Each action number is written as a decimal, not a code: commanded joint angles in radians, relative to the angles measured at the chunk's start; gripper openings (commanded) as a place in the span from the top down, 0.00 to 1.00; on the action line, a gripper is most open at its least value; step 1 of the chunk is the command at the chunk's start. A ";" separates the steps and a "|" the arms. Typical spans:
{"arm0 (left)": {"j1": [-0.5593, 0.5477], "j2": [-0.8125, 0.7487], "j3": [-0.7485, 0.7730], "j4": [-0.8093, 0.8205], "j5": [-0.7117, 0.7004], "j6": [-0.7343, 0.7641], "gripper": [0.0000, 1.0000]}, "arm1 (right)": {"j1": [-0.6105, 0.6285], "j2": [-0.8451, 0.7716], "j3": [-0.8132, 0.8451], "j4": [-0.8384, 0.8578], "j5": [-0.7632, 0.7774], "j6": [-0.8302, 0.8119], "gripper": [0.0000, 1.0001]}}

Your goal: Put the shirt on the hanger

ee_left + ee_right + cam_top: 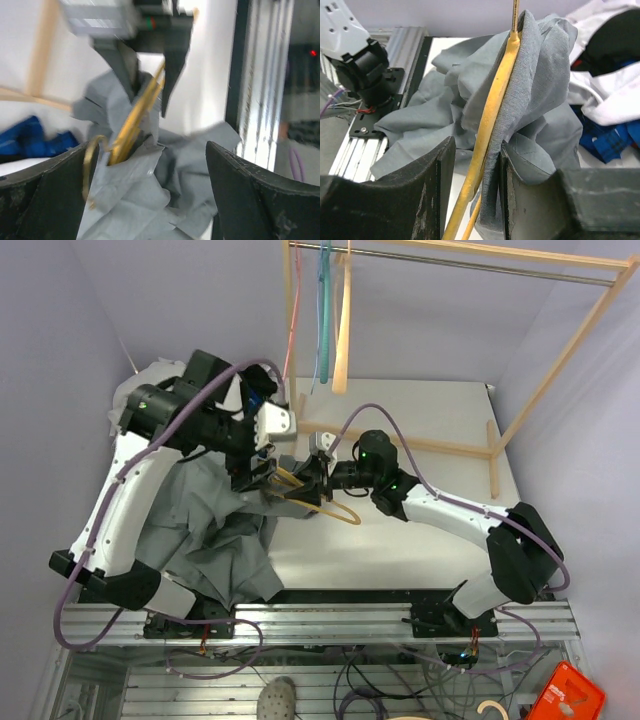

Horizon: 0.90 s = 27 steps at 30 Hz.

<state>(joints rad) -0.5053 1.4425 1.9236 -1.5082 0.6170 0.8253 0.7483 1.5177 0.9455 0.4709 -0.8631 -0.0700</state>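
Note:
The grey shirt (215, 530) lies crumpled on the left of the table, with one part drawn up over the yellow hanger (335, 515). In the right wrist view the hanger (495, 95) runs between my right gripper (477, 145) jaws, and a fold of the shirt (540, 75) is pressed against one finger. The jaws are narrowed on both. My left gripper (152, 150) stands wide open just before the shirt (135, 200), holding nothing. From there I see the right gripper (150, 85) pinching the hanger (135, 120). Both grippers (262, 478) (310, 480) meet at mid-table.
A wooden rack (440, 447) stands at the back, with pink, teal and cream hangers (330, 310) on its rail. White and blue garments (140, 390) are piled at the back left, also visible as a white garment (615, 95) and a blue one (30, 135).

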 commanded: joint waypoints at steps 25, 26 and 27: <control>0.528 -0.046 -0.218 0.035 0.070 0.254 0.02 | -0.038 -0.349 -0.341 0.106 0.028 -0.172 1.00; 0.572 0.008 -0.158 0.008 0.127 0.244 0.02 | -0.037 -0.367 -0.342 0.067 0.030 -0.193 1.00; 0.592 0.047 -0.124 0.003 0.154 0.224 0.02 | -0.037 -0.381 -0.340 0.033 0.025 -0.208 1.00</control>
<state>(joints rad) -0.0639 1.3514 1.6432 -1.3766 0.4889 0.9520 0.7147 1.2034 0.5968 0.5400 -0.8101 -0.1970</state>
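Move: The grey shirt's loose left part lies about 17 cm left of the open left hand, 5 cm ahead and some 27 cm below. The held hanger is about 10 cm to that hand's right, 3 cm back and 9 cm lower; the clothes pile is some 30 cm ahead and 16 cm left, near table height. From the right hand, which already grips hanger and cloth, that loose part is about 26 cm left, 3 cm ahead and 18 cm below. The hanger, with the grey cloth draped on it, stays pinched in the right hand, which sinks some 3 cm, then draws it right and back, away from the shirt's loose part. The left hand, already open, lifts clear by about 10 cm, then swings left and down past its starting height, reaching forward over the shirt and turning counter-clockwise, fingers still wide. ##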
